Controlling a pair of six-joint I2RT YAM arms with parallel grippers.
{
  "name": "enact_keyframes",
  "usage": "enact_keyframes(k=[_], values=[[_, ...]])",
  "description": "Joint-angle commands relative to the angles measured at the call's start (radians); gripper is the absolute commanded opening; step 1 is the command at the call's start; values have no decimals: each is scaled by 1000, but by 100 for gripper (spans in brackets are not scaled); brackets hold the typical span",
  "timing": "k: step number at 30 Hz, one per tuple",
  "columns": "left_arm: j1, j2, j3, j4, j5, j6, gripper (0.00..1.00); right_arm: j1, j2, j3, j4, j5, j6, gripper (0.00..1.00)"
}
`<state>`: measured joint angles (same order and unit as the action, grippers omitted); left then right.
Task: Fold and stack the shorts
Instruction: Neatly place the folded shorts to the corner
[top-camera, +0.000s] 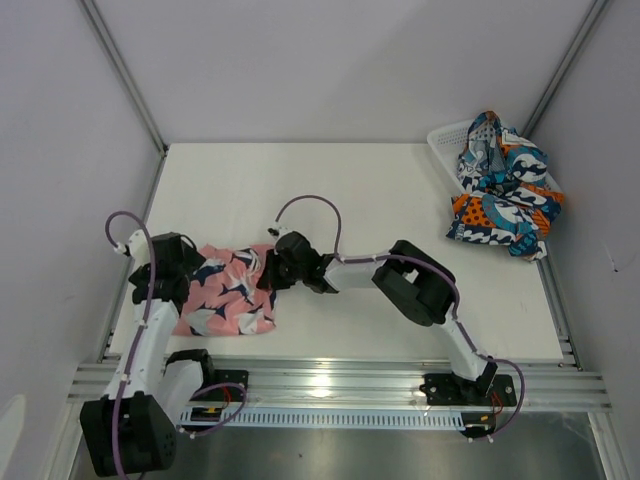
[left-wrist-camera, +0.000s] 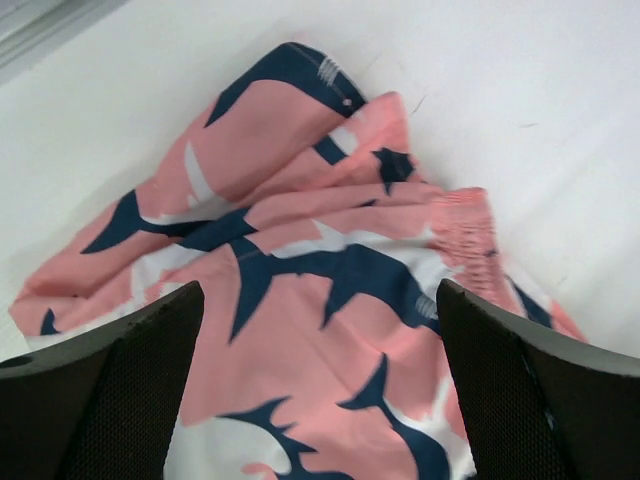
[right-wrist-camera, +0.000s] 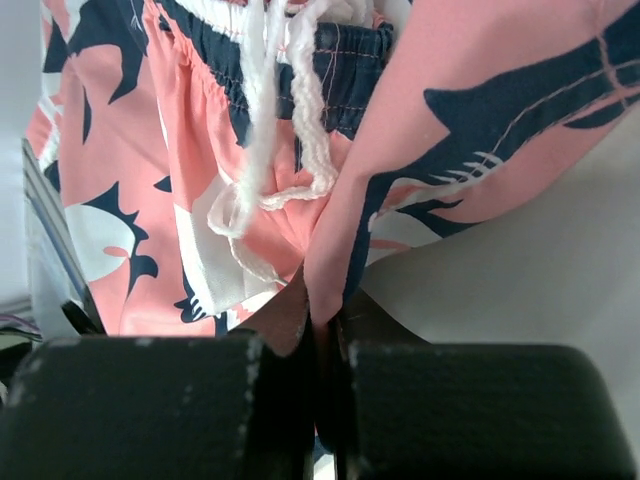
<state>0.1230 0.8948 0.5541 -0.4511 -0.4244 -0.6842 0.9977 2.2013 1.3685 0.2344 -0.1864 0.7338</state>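
The pink shorts (top-camera: 232, 292) with navy-and-white shapes lie crumpled at the near left of the white table. My left gripper (top-camera: 170, 268) is open above their left edge; in the left wrist view the cloth (left-wrist-camera: 320, 330) lies between the spread fingers (left-wrist-camera: 130, 390). My right gripper (top-camera: 272, 272) is shut on the right edge of the pink shorts; the right wrist view shows a pinched fold (right-wrist-camera: 330, 290) by the white drawstring (right-wrist-camera: 290, 120). The blue, teal, orange and white shorts (top-camera: 505, 190) are heaped at the far right.
A white mesh basket (top-camera: 447, 140) stands at the far right corner, partly under the patterned shorts. Metal frame posts and grey walls close in the table. An aluminium rail (top-camera: 330, 380) runs along the near edge.
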Motion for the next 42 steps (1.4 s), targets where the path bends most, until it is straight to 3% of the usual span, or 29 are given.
enact_keyframes(k=[1,7,14,17,18,22,25,29,30,31,32,35,38,39,42], values=[[4,-62,81,-52,-1,-44,99,25,66,50,12,25,50,0],[4,-31,254,-216,76,-40,99,101,110,55,109,113,137,0],[6,-146,268,-212,157,6,99,131,172,141,95,131,157,1],[4,-151,262,-205,151,21,99,124,161,132,92,136,151,27],[4,-145,260,-207,154,29,99,119,152,113,91,136,142,44],[4,-154,250,-180,214,61,99,91,25,31,88,163,87,70],[4,-195,219,-140,263,95,99,67,-64,-5,40,165,32,72],[4,-217,205,-95,314,117,99,33,-236,18,-181,263,-65,78],[4,-215,207,-87,346,117,99,3,-259,18,-219,274,-74,83],[3,-212,195,-78,367,118,99,-20,-282,15,-263,286,-83,95],[3,-212,176,-63,393,117,99,-46,-304,6,-353,301,-88,99],[-38,-209,89,72,509,83,99,-178,-399,-52,-472,324,-115,99],[-115,-153,66,121,431,57,99,-316,-529,-115,-526,376,-151,99],[-196,-136,69,130,388,51,99,-350,-599,-146,-541,395,-165,99],[-304,-68,76,182,320,35,99,-465,-687,-167,-610,553,-171,100]])
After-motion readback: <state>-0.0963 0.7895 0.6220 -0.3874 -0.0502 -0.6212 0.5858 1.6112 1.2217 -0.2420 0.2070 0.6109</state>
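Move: The pink shorts lie folded near the left edge. The right hand has their far right corner pinched; their middle is about 13 cm to its left and 5 cm nearer the bases. The table's near-left corner, where they are being taken, lies roughly 39 cm left of this hand and 21 cm back. From the open left hand, the shorts' middle is some 14 cm right, 4 cm back and 8 cm below. The shorts' pinched far right corner is drawn about 7 cm left and 3 cm back at table height by the still-shut right fingers, which then open, let go and rise, sweeping right and forward well clear of the cloth, turning some 35 degrees clockwise. Meanwhile the left hand, already open, rises about 10 cm, then swings right above the shorts while turning clockwise and sinking partway. ##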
